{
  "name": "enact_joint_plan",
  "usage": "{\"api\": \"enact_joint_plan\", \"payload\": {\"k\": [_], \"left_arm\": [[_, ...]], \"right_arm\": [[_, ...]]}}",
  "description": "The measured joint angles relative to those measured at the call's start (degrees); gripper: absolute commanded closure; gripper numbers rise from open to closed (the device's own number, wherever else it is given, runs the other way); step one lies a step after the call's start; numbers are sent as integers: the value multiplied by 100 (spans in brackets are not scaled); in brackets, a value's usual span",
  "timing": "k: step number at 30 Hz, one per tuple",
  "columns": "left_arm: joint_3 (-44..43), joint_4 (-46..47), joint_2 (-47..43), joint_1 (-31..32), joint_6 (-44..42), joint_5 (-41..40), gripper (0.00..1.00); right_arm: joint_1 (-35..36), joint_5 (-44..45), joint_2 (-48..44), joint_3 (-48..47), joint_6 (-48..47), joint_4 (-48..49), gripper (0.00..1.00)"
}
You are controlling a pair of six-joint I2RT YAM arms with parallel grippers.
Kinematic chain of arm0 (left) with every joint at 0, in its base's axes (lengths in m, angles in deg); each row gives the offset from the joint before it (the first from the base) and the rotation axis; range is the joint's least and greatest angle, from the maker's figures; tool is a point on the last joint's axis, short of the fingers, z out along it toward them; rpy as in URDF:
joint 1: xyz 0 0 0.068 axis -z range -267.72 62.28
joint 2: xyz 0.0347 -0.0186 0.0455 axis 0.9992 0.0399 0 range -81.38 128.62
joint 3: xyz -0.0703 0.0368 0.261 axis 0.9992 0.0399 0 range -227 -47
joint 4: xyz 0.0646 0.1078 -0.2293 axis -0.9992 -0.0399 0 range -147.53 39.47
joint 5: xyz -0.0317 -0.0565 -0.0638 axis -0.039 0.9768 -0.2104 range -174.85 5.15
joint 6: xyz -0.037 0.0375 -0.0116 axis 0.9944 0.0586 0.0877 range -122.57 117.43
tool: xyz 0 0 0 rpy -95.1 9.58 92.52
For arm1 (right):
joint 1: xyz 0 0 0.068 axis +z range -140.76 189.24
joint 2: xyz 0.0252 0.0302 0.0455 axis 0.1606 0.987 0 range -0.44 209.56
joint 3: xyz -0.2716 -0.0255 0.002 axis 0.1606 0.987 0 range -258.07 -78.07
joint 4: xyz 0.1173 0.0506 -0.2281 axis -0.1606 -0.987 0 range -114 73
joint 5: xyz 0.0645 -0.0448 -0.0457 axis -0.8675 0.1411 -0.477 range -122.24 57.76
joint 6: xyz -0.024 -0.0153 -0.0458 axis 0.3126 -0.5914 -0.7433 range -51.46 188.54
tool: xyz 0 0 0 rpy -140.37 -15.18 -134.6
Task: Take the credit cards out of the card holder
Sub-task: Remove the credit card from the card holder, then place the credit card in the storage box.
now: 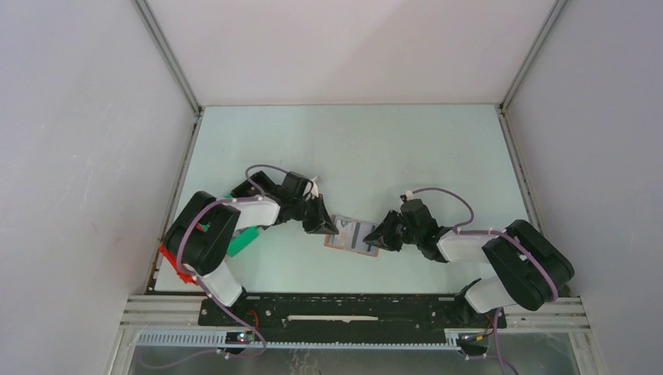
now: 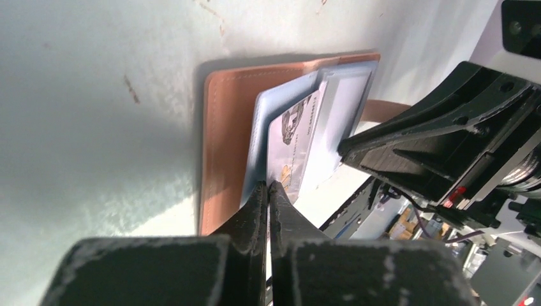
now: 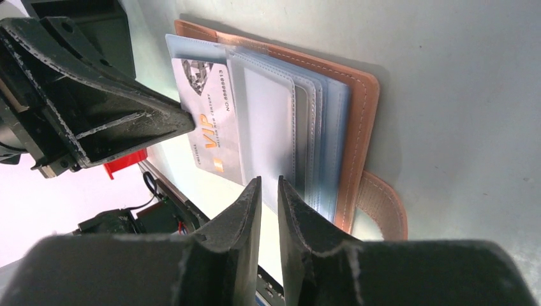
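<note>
The tan card holder [image 1: 352, 237] lies open on the table between both grippers. It also shows in the left wrist view [image 2: 223, 127] and in the right wrist view [image 3: 360, 127], where its closing tab [image 3: 383, 204] sticks out. A pale blue-grey credit card [image 2: 293, 146] marked VIP [image 3: 214, 127] is partly slid out of the inner pockets. My left gripper [image 1: 327, 226] [image 2: 268, 186] is shut on that card's edge. My right gripper [image 1: 378, 237] [image 3: 268, 182] is nearly closed on the edge of the holder's blue-grey inner panels. No black card shows.
White enclosure walls stand on three sides of the pale table. A black rail [image 1: 352, 308] runs along the near edge. A red part [image 1: 173, 266] and a green part [image 1: 242, 241] sit by the left arm's base.
</note>
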Motion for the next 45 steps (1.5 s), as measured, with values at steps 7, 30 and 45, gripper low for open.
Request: {"api": "enact_joint_plan", "payload": {"k": [7,30,45], "left_arm": [[-55,-1196,-643,-92,-529,-457,100],[-1672,-4750,-2986,-1344,-1569,-2188,100],[-1539,-5436,-4245,-4199,-1670,-2726,100]], "right_arm": [[-28,-26,4,0,0,-2,75],[-107,216,-483,-37,-227,-595,55],[-463,212,-699,-66,-721,-1198,50]]}}
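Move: The VIP card is already pinched in the left hand's shut fingers. The green tray it belongs in lies about 26 cm to that hand's left and some 2 cm ahead, nearly level. The black tray stands about 19 cm left and 9 cm ahead, the red tray some 33 cm left and 8 cm back. The card holder's middle is roughly 5 cm right of the left hand and 1 cm back; from the right hand it is about 4 cm left and 1 cm ahead. The VIP card slides the last stretch out leftward from the holder's clear sleeve, still pinched by the left hand, which then lifts and swings it left to the green tray, nearly 30 cm across and 16 cm up, while turning about 45 degrees counter-clockwise and rolling its left side up. The right hand stays by the holder's right part, then eases some 3.5 cm right and opens to about half. ##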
